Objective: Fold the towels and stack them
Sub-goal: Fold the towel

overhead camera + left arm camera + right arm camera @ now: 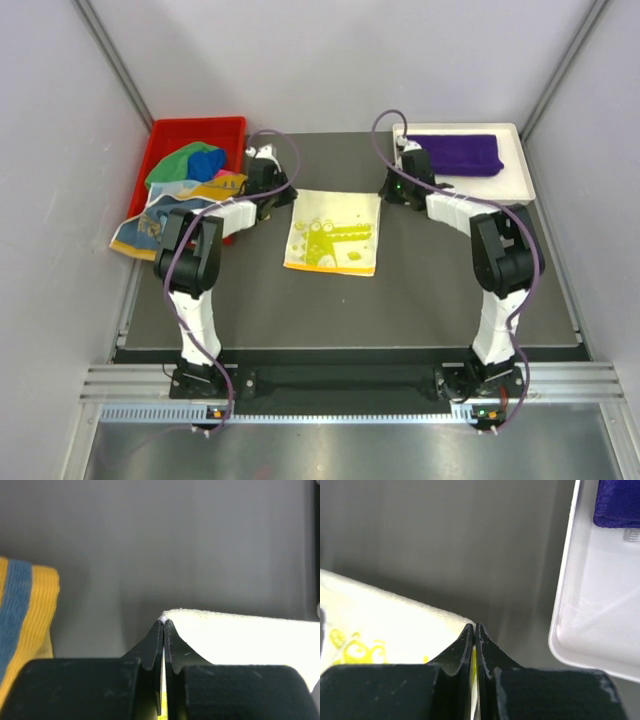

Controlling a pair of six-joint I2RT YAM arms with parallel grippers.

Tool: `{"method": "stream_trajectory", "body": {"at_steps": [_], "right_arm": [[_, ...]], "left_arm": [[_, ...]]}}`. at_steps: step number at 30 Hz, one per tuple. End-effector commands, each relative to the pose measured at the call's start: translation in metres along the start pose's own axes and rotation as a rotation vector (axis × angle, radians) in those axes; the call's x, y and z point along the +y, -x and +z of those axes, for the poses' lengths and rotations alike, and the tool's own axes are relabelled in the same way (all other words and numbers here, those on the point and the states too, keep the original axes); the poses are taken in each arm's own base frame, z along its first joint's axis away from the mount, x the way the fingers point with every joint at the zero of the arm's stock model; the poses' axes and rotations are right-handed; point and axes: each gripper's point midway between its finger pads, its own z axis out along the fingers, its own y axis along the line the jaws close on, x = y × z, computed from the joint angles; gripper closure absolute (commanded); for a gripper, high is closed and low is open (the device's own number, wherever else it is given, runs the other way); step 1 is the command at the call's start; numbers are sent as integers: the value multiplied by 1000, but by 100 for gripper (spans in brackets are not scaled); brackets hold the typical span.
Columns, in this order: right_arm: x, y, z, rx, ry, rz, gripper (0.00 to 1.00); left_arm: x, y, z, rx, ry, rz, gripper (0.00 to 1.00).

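The pale yellow printed towel (332, 232) lies on the dark mat in the middle, with its far edge held up. My left gripper (286, 196) is shut on its far left corner; in the left wrist view the gripper (163, 623) pinches the towel's white edge (240, 635). My right gripper (386, 190) is shut on the far right corner; in the right wrist view the gripper (474, 628) has the towel (375, 625) between its jaws. The plain purple towel (455, 153) lies folded in the white tray (520, 185). Multicoloured towels (188, 163) are heaped in the red bin (165, 135).
An orange, blue and white towel (160, 218) hangs over the bin's near edge onto the mat, and shows at the left of the left wrist view (22, 610). The white tray's rim (570, 615) is close to the right of my right gripper, with the purple towel (617, 502) in it.
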Motion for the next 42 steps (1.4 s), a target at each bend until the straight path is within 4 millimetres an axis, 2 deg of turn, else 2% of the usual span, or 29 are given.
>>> {"method": "stream_trajectory", "body": {"at_steps": [1, 6, 12, 13, 15, 16, 17, 19, 23, 24, 26, 33, 42], "right_arm": [[22, 52, -31, -169, 73, -10, 100], [31, 54, -46, -195, 107, -26, 100], [46, 40, -62, -191, 143, -49, 100], [47, 33, -62, -182, 144, -53, 100], [50, 27, -67, -181, 146, -57, 100], [49, 20, -68, -170, 143, -59, 100], [52, 18, -72, -173, 148, -60, 100], [52, 8, -76, -162, 146, -60, 100], [61, -7, -88, -157, 160, -69, 100], [58, -16, -88, -142, 155, -67, 100], [60, -20, -92, -141, 160, -67, 100], [59, -38, -103, -131, 166, -65, 100], [61, -55, -115, -124, 177, -66, 99]], "left_arm": [[-22, 43, -27, -138, -74, 8, 100], [-27, 50, -48, -163, -81, 13, 100], [-30, 46, -70, -156, -96, 16, 100], [-27, 38, -72, -139, -94, 14, 100], [-30, 37, -82, -143, -112, 13, 100], [-26, 28, -84, -126, -106, 7, 100], [-29, 30, -92, -138, -119, 6, 100], [-23, 16, -97, -115, -116, -2, 100], [-26, 7, -115, -110, -146, -5, 100], [-22, -3, -118, -92, -148, -9, 100], [-23, -6, -126, -98, -158, -15, 100], [-14, -39, -139, -42, -164, -35, 100], [-5, -65, -147, -2, -161, -45, 100]]}}
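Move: My left hand already pinches the towel's far left corner; the yellow hem's left corner lies about 27 cm back of it, some 4 cm left and 5 cm lower. The red bin's middle is 6 cm ahead and 40 cm left. My right hand keeps the far right corner; the hem's right corner is about 29 cm back, 2 cm left and 5 cm below. From there the white tray's middle is 13 cm ahead, 32 cm right, the purple towel in it 16 cm ahead, 27 cm right. With both grippers still shut on the far corners, I lift 4 to 5 cm, then draw them back together over the towel towards its yellow hem. My left hand comes back about 16 cm and sinks nearly to its starting height; my right comes back about 13 cm, dropping only part of what it rose. Neither lets go. ##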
